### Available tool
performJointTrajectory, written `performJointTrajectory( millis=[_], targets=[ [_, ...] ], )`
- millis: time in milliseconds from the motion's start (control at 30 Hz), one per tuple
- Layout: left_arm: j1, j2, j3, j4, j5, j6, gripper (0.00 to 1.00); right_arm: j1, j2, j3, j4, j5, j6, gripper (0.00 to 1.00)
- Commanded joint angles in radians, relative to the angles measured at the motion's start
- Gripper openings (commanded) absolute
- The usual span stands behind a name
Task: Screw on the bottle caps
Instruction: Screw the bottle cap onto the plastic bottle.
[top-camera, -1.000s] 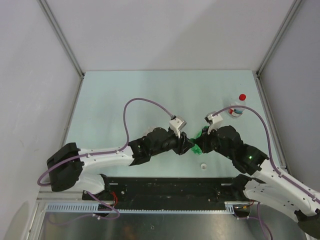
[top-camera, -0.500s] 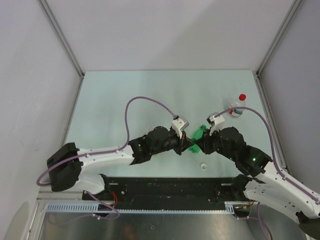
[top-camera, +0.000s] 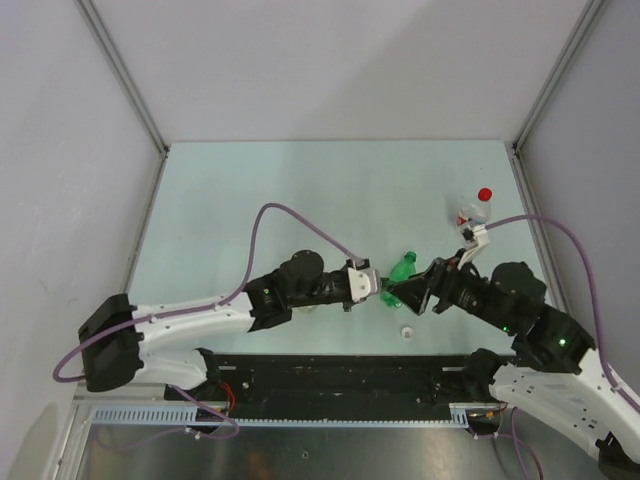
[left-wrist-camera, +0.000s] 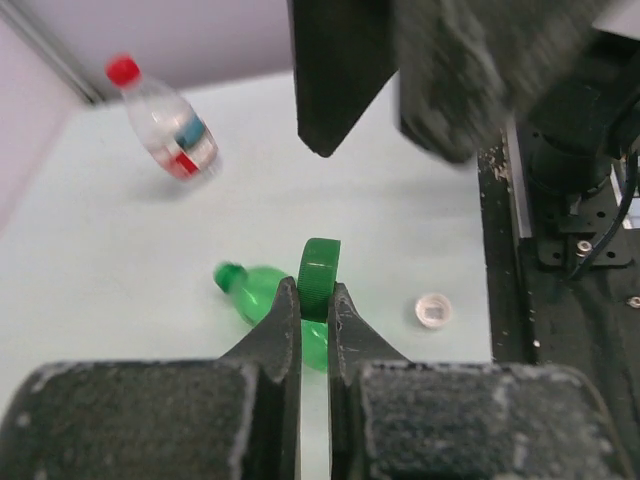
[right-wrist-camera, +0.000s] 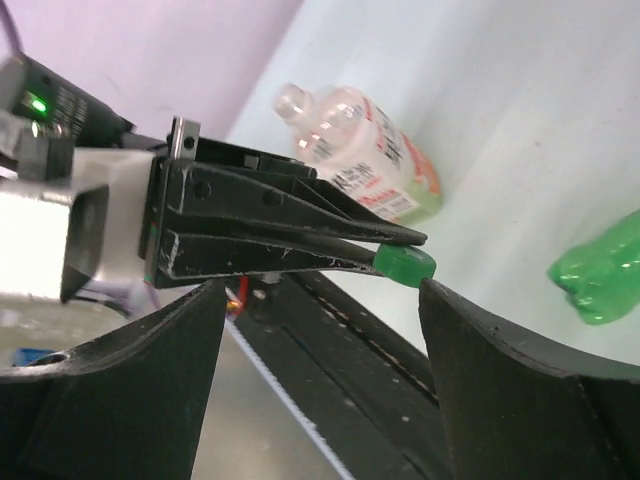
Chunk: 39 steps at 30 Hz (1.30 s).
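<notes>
My left gripper (left-wrist-camera: 315, 300) is shut on the green cap (left-wrist-camera: 320, 278), held on edge at the fingertips above the table. Below it the green bottle (left-wrist-camera: 262, 300) lies on its side, its neck pointing away. In the right wrist view, the green cap (right-wrist-camera: 405, 265) sits just off one fingertip of my right gripper (right-wrist-camera: 320, 288), which stands wide open with nothing in it. From above, the left gripper (top-camera: 375, 290) and right gripper (top-camera: 415, 295) meet beside the green bottle (top-camera: 400, 268). The white cap (top-camera: 407, 332) lies loose near the front edge. The red cap (top-camera: 485, 194) is on the small clear bottle (top-camera: 474, 212).
A wider clear orange-labelled bottle (right-wrist-camera: 375, 165) lies uncapped on the table behind the left gripper. The black base rail (top-camera: 340, 375) runs along the near edge. Grey walls and metal posts close in the table on three sides.
The right gripper has opened wide and risen. The left gripper has shut on the green cap. The green bottle now lies free on the table.
</notes>
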Motion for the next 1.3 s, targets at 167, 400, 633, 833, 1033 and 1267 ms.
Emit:
performJointTrajectory(
  millis=[167, 400, 633, 833, 1033, 1267],
  targets=[
    [-0.051, -0.106, -0.036, 0.097, 0.109, 0.380, 0.00, -0.030, 0.025, 0.115, -0.142, -0.093, 0.217, 0.77],
    [-0.070, -0.173, -0.064, 0.102, 0.195, 0.490, 0.00, -0.058, 0.057, 0.128, -0.141, -0.226, 0.181, 0.69],
    [-0.072, -0.228, -0.097, 0.099, 0.293, 0.582, 0.00, -0.070, 0.109, 0.155, -0.118, -0.398, 0.060, 0.64],
    [-0.073, -0.226, -0.101, 0.083, 0.364, 0.601, 0.00, -0.071, 0.119, 0.163, -0.108, -0.439, 0.003, 0.62],
    [-0.072, -0.228, -0.098, 0.060, 0.388, 0.609, 0.00, -0.071, 0.125, 0.165, -0.116, -0.482, -0.016, 0.57],
    [-0.072, -0.224, -0.093, 0.052, 0.403, 0.599, 0.00, -0.071, 0.172, 0.166, -0.165, -0.523, -0.034, 0.54]
  ],
)
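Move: Off the right hand's open fingers, about 3 cm ahead, 1 cm left and some 5 cm below, is the green cap, already pinched in the left fingertips. From the left hand, the right fingertips it is bringing the cap to are about 3 cm back, 1 cm right and 5 cm up. The green bottle lies about 10 cm ahead of the left hand, 4 cm right and 19 cm down; a white cap lies about 3 cm back, 6 cm right and 21 cm down. Drawing back about 9 cm and climbing some 6 cm, the left hand keeps its pinch on the green cap and turns roughly 45 degrees, swinging its fingers clockwise and tipping the cap round. The right hand goes back too, about 5 cm, edges left, turns counter-clockwise some 20 degrees and partly closes its wide fingers around the cap without shutting on it. ##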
